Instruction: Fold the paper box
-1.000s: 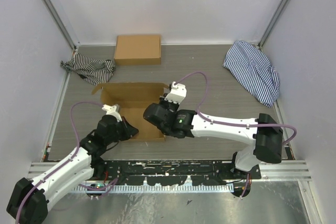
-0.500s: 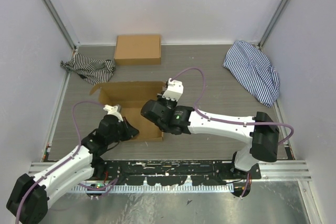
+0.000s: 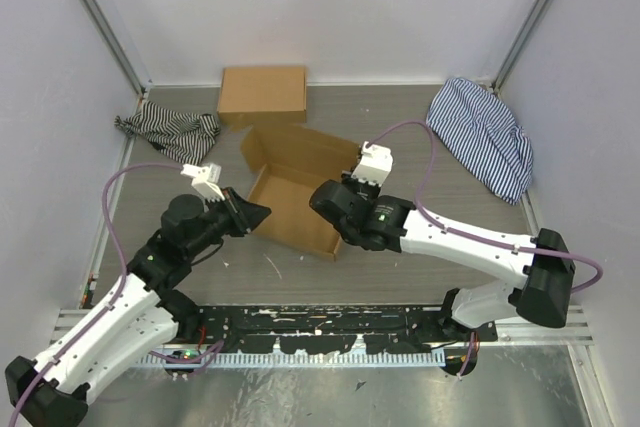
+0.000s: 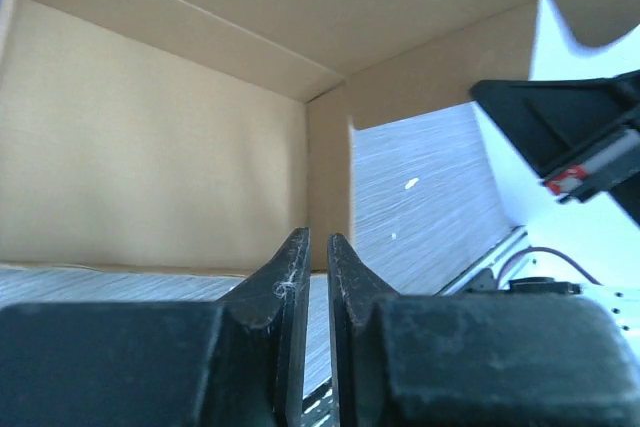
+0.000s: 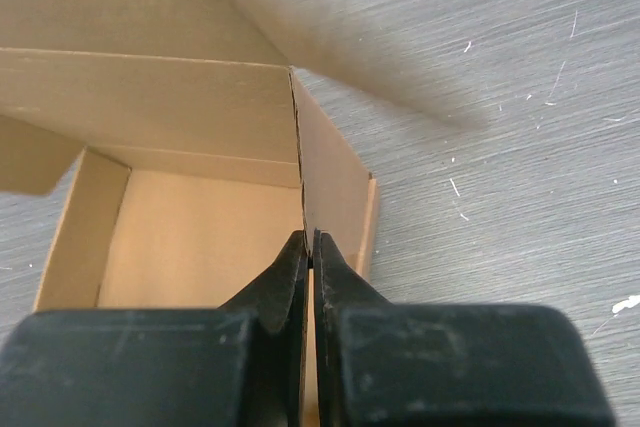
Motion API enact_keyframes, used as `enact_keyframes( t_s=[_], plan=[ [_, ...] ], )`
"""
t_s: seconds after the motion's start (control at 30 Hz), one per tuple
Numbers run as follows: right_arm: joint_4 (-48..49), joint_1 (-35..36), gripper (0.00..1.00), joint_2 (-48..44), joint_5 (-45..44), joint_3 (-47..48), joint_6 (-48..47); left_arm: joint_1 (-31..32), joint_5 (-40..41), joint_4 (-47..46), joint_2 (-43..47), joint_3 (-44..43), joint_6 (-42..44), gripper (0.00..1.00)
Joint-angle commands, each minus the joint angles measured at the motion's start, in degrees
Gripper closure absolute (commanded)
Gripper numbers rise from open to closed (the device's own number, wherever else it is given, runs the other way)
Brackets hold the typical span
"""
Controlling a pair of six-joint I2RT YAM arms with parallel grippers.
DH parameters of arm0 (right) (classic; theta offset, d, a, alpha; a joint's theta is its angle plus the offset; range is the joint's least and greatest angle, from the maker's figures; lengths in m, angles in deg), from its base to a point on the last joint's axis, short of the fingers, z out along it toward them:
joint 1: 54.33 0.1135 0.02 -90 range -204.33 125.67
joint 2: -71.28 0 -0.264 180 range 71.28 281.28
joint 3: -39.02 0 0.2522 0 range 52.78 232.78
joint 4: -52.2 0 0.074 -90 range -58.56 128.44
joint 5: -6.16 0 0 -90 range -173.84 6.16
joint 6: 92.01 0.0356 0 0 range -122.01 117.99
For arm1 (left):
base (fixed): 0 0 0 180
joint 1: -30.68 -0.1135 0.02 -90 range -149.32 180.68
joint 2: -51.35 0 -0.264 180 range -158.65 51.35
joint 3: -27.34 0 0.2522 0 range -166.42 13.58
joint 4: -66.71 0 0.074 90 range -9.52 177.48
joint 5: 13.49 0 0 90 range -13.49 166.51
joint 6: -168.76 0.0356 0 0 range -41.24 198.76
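The paper box [image 3: 292, 205] is a brown cardboard mailer lying skewed on the grey table, walls raised and its lid flap [image 3: 305, 150] open toward the back. My right gripper [image 3: 335, 211] is shut on the lid's right-hand side flap [image 5: 335, 182], and the right wrist view shows the fingertips pinching its edge. My left gripper [image 3: 264, 213] hovers just off the box's left corner. In the left wrist view its jaws [image 4: 318, 243] stand a narrow gap apart with nothing between them, facing the box's inside corner [image 4: 325, 162].
A second closed cardboard box [image 3: 263, 94] sits at the back wall. A striped cloth [image 3: 168, 132] lies at the back left and a larger striped cloth [image 3: 482, 137] at the back right. White walls enclose the table, and a metal rail [image 3: 320, 322] runs along the near edge.
The box has swung right and turned with the right gripper holding its side flap. The left gripper has let go of the box, opened slightly and risen well up.
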Motion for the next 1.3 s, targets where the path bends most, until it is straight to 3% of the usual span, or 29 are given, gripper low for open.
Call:
enact_keyframes(
  t_s=[0.0,0.17,0.37,0.57,0.7,0.8,1.13,1.27],
  plan=[
    [1.25,0.39,0.99,-2.62,-4.05,-1.11,-1.54,0.34,-2.90,2.60,1.77,-3.48,0.39,0.81],
    [0.63,0.48,0.99,-3.02,-7.63,-2.40,-3.05,0.37,-1.02,4.13,7.37,-4.74,-1.25,0.80],
    [1.26,1.00,0.99,-4.84,-15.59,-6.33,-7.61,0.33,7.89,9.51,13.80,-10.25,2.09,0.79],
    [5.51,0.75,0.99,-10.45,-19.69,-8.41,-19.64,0.29,13.84,12.19,10.50,-14.98,9.18,0.74],
    [16.66,-1.79,0.99,-16.52,-9.03,-10.83,-35.77,0.31,13.83,10.37,4.33,-15.41,11.68,0.67],
    [16.90,-5.52,0.99,-19.45,2.12,-10.92,-40.09,0.26,13.20,6.39,-1.55,-14.50,14.13,0.63],
    [7.60,-11.68,0.99,-13.51,20.99,-5.02,-38.54,0.26,13.87,-5.05,-16.27,-14.04,19.27,0.55],
    [7.44,-14.11,0.99,-13.98,26.64,-5.49,-37.79,0.08,20.32,-4.90,-20.07,-15.68,22.63,0.42]
  ],
)
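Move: Some 14 cm ahead of the left hand, 3 cm to its left and 9 cm lower is the raised lid's left flap, its fingers' next aim. From that hand, the open box is centred about 7 cm ahead, 7 cm right and 15 cm down; the lid's middle is 13 cm ahead and 8 cm right, 5 cm down. The right hand already pinches the lid's right flap; from it, the box is level, 11 cm left and 16 cm down. Swinging up about 12 cm and slightly back, the empty left hand arcs forward and down over the box towards the lid's left flap, ending some 7 cm farther out, its fingers opening about halfway. Keeping its pinch on the lid's right flap, the right hand travels right some 8 cm, rising late, then comes back left about 3 cm while sinking, rolling right side up and turning counter-clockwise. ##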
